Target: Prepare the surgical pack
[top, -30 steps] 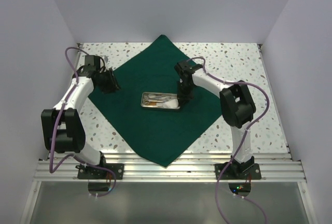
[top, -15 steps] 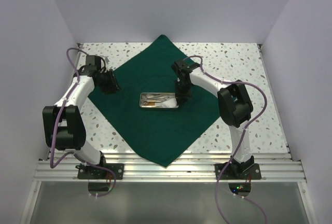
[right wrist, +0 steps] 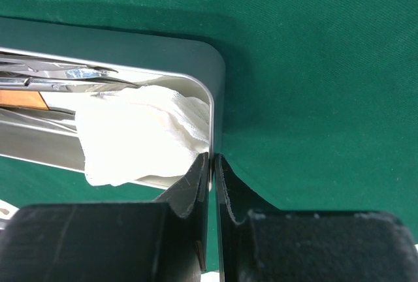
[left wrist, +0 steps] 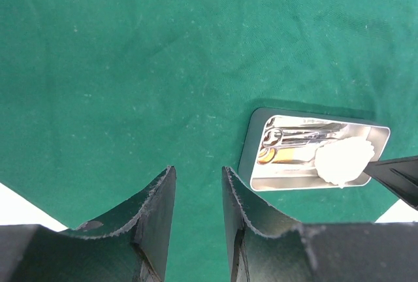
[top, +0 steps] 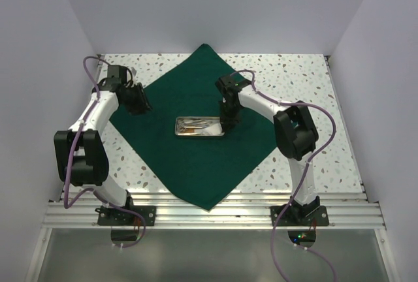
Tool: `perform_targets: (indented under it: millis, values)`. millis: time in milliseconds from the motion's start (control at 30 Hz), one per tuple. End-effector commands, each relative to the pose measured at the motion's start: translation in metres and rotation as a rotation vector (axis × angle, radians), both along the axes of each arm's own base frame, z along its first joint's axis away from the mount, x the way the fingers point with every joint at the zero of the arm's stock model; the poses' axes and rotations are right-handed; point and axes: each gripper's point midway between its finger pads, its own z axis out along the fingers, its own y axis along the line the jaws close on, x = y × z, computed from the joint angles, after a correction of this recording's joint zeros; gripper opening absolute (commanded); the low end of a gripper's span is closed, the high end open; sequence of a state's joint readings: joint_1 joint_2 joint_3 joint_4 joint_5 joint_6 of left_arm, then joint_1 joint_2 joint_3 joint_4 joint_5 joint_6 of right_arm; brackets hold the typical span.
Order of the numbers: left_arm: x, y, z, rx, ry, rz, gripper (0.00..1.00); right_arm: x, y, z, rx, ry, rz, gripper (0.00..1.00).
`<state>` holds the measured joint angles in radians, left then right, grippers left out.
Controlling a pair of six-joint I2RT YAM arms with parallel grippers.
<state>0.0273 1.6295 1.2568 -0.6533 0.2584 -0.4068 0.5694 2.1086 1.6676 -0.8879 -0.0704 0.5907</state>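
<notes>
The dark green drape (top: 196, 158) lies flat as a diamond on the table. At its middle sits the small steel tray (top: 177, 127) with white gauze (top: 210, 130) and steel scissors and forceps (top: 192, 124) inside. My right gripper (right wrist: 213, 156) is shut on the tray's right rim (right wrist: 218, 93), one finger inside next to the gauze (right wrist: 140, 141), one outside. My left gripper (left wrist: 198, 171) hangs open over the drape's left part (left wrist: 130, 66), empty, with the tray (left wrist: 247, 158) ahead to its right.
Speckled white tabletop (top: 294, 79) shows round the drape, with white walls on three sides. An aluminium rail (top: 209, 213) carrying both arm bases runs along the near edge. The drape's left corner lies under my left arm (top: 98, 112).
The tray has slid a little to the left on the drape, held by my right gripper. My left gripper has shifted slightly toward the far left.
</notes>
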Motion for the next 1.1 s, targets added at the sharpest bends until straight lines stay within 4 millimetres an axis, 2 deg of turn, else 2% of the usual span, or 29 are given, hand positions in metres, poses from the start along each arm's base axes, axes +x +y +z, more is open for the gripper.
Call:
perform_targets:
  millis: [0,267,433,600,633,667,700,767,800,833,900,933,967,1000,1033,1067]
  values:
    - [0.006,0.001,0.008,-0.017,-0.011,0.000,0.38,0.006,0.012,0.001,0.038,-0.006,-0.017,0.00]
    - [0.006,0.003,0.007,-0.014,-0.015,-0.009,0.38,0.006,0.015,0.000,0.045,0.006,-0.039,0.00]
    - [0.006,0.004,0.006,-0.013,-0.016,-0.011,0.39,0.008,0.014,0.001,0.040,-0.001,-0.043,0.11]
    - [0.006,0.004,0.007,-0.021,-0.017,-0.018,0.39,0.011,0.011,0.012,0.019,-0.011,-0.025,0.34]
    - [0.006,0.003,0.009,-0.024,-0.022,-0.020,0.39,0.012,0.008,0.017,0.008,-0.022,-0.013,0.39]
    - [0.006,0.003,0.010,-0.027,-0.025,-0.024,0.39,0.017,0.003,0.024,-0.022,-0.052,-0.010,0.50]
    - [0.007,0.002,0.013,-0.028,-0.033,-0.023,0.39,0.015,-0.003,0.037,-0.035,-0.071,-0.003,0.55]
    - [0.005,0.000,0.015,-0.039,-0.040,-0.027,0.39,0.014,-0.015,0.051,-0.078,-0.111,0.023,0.67]
    - [0.005,0.000,0.016,-0.043,-0.045,-0.030,0.39,0.009,-0.022,0.057,-0.100,-0.112,0.037,0.70]
    - [0.003,-0.002,0.018,-0.048,-0.050,-0.035,0.39,0.006,-0.028,0.075,-0.099,-0.151,0.058,0.73]
    - [0.001,-0.003,0.019,-0.053,-0.057,-0.035,0.39,-0.011,-0.041,0.080,-0.118,-0.136,0.089,0.79]
    - [-0.002,-0.004,0.021,-0.059,-0.064,-0.040,0.39,-0.021,-0.044,0.100,-0.086,-0.171,0.113,0.81]
    - [-0.004,-0.005,0.023,-0.065,-0.070,-0.042,0.39,-0.040,-0.052,0.090,-0.086,-0.123,0.135,0.90]
    - [-0.004,-0.007,0.025,-0.072,-0.083,-0.046,0.40,-0.054,-0.046,0.095,-0.013,-0.113,0.163,0.99]
    - [-0.011,-0.011,0.025,-0.094,-0.084,-0.052,0.40,-0.079,-0.056,0.093,0.006,-0.088,0.169,0.99]
    - [-0.013,-0.012,0.028,-0.102,-0.093,-0.053,0.40,-0.093,-0.061,0.095,0.024,-0.081,0.158,0.99]
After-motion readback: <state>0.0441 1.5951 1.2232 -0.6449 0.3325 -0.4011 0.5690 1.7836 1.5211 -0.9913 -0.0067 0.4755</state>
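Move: The right fingers pinch the tray's right-hand short rim near its back corner; the tray's middle lies about 8 cm to their left, 1 cm ahead and 2 cm down. Inside it, the gauze sits some 4 cm left and 1 cm ahead of these fingers, the instruments some 11 cm left and 1 cm ahead. From the left hand, waiting open, the tray's middle is about 15 cm to the right, 2 cm back and 10 cm below. Let the tray's rim go with the right gripper: keep the hand almost in place while the fingers start to part, and spread them nearly fully as you draw off. Then lift away from the tray's right end, slowly at first and then fast, about 8 cm up, swinging some 4 cm to the right and 4 cm back towards the base. ##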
